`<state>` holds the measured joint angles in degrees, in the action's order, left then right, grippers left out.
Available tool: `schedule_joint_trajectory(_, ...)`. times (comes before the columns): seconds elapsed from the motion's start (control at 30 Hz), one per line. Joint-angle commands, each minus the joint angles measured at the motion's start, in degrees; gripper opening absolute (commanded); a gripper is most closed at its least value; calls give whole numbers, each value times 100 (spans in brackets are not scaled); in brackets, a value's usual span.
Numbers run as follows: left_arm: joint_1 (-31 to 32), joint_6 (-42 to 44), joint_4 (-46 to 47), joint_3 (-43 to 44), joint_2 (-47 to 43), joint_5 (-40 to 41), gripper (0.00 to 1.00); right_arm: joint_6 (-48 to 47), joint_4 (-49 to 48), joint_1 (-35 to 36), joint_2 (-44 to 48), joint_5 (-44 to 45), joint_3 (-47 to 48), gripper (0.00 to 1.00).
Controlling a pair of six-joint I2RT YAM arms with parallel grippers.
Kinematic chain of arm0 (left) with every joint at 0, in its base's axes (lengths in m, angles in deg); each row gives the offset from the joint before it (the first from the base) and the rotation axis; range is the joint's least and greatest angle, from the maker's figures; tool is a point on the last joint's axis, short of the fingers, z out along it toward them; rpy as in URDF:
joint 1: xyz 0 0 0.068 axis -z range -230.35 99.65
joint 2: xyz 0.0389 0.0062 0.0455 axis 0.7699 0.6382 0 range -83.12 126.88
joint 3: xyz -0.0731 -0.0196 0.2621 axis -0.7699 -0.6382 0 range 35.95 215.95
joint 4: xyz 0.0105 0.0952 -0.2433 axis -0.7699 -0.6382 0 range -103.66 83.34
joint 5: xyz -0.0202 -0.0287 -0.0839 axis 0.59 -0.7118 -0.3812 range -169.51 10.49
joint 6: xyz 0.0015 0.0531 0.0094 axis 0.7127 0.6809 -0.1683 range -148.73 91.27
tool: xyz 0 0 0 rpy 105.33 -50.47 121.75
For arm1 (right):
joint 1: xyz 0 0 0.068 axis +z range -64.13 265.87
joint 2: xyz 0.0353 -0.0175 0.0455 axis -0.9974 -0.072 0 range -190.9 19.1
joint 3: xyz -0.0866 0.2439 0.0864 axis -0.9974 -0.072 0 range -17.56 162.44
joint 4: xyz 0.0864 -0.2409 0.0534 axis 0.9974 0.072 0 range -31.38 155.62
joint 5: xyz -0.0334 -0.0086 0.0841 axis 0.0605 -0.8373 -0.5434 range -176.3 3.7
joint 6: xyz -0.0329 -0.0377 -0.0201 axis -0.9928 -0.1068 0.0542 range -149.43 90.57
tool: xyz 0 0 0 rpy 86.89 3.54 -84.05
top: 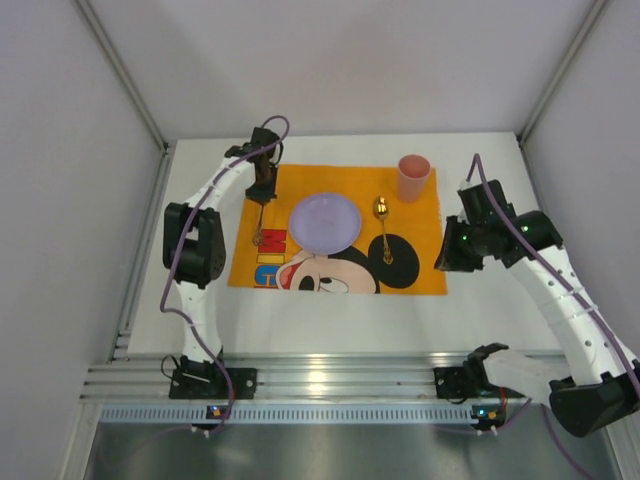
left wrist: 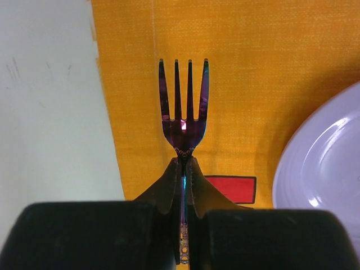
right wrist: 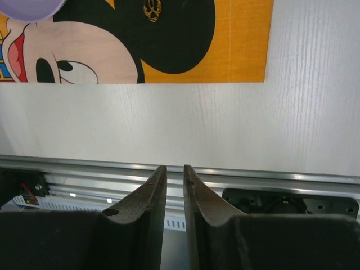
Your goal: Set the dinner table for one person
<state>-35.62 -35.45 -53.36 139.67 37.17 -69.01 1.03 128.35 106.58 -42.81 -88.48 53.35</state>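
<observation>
The white dinner table (top: 330, 320) carries an orange Mickey Mouse placemat (top: 340, 275). A lilac plate (top: 325, 222) sits at its middle, a gold spoon (top: 383, 228) lies to the plate's right, and a pink cup (top: 413, 178) stands at the far right corner. My left gripper (top: 263, 188) is shut on the handle of a dark iridescent fork (left wrist: 183, 107). The tines point away from the jaws, over the placemat's left strip (left wrist: 236, 67), left of the plate (left wrist: 320, 169). My right gripper (top: 448, 256) is shut and empty, right of the placemat, over bare table (right wrist: 169, 124).
A metal rail (top: 320, 378) with both arm bases runs along the near edge. Grey walls enclose the table on three sides. In the right wrist view the placemat's near right corner (right wrist: 247, 62), the spoon's handle end (right wrist: 152, 10) and the rail (right wrist: 270, 177) show.
</observation>
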Motion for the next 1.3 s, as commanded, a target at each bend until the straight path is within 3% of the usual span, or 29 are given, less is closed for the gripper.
schedule_joint_trajectory(0.0,22,48,486,0,38,-206,0,224,-144,-76,-84,191,1,19)
schedule_joint_trajectory(0.1,-30,-145,749,-273,30,-251,1,250,-179,-76,-146,200,-51,19)
schedule_joint_trajectory(0.2,-101,-338,907,-432,-23,-172,22,241,-223,-76,-181,182,-122,19)
schedule_joint_trajectory(0.43,-136,-391,1031,-537,-304,189,55,101,-232,-76,-225,200,-17,18)
schedule_joint_trajectory(0.6,-136,-646,996,-677,-760,320,62,-119,-215,-76,-85,121,308,19)
schedule_joint_trajectory(0.63,-136,-707,1013,-721,-874,338,64,-163,-223,-67,-24,95,387,21)
schedule_joint_trajectory(0.7,-127,-865,1101,-835,-1209,330,70,-242,-215,-76,205,103,537,37)
schedule_joint_trajectory(0.73,-127,-918,1110,-949,-1331,295,80,-286,-215,-67,284,86,677,46)
schedule_joint_trajectory(0.77,-127,-1014,1128,-1003,-1559,286,82,-373,-215,-76,450,51,748,65)
schedule_joint_trajectory(0.8,-119,-1076,1136,-1055,-1666,286,91,-417,-206,-76,547,33,809,72)
schedule_joint_trajectory(0.87,-110,-1243,1145,-1266,-2051,303,91,-584,-180,-67,793,-107,968,86)
schedule_joint_trajectory(0.97,-48,-1410,1268,-1679,-2630,373,93,-690,-180,-67,1223,-266,1108,99)
schedule_joint_trajectory(1.1,31,-1595,1549,-2381,-3475,199,93,-690,-171,-76,1892,-266,1153,100)
schedule_joint_trajectory(1.13,66,-1665,1567,-2661,-3643,154,99,-664,-153,-76,2032,-101,1074,100)
schedule_joint_trajectory(1.27,573,-1604,1839,-3506,-4783,512,99,-532,-319,-76,3069,191,591,100)
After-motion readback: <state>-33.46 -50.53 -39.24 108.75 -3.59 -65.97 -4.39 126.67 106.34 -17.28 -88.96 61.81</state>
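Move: My left hand still holds the fork just behind its neck. The spot where it is to lie, the orange mat left of the plate, has its middle about 5 cm below and 3 cm back from this hand, straight under it sideways. The plate is some 13 cm to its right and 3 cm back, the spoon about 27 cm right and 4 cm back. From my right hand that spot is roughly 25 cm ahead, 33 cm left and 18 cm below. I lower my left hand about 3 cm towards the mat beside the plate, start opening on the way down and let the fork go, then with fingers wide lift some 15 cm off it, drawing back towards my base and tilting the fingertips outward. My empty right hand sinks slightly, then opens wide, rising about 15 cm and pulling back as its fingers swing up. ##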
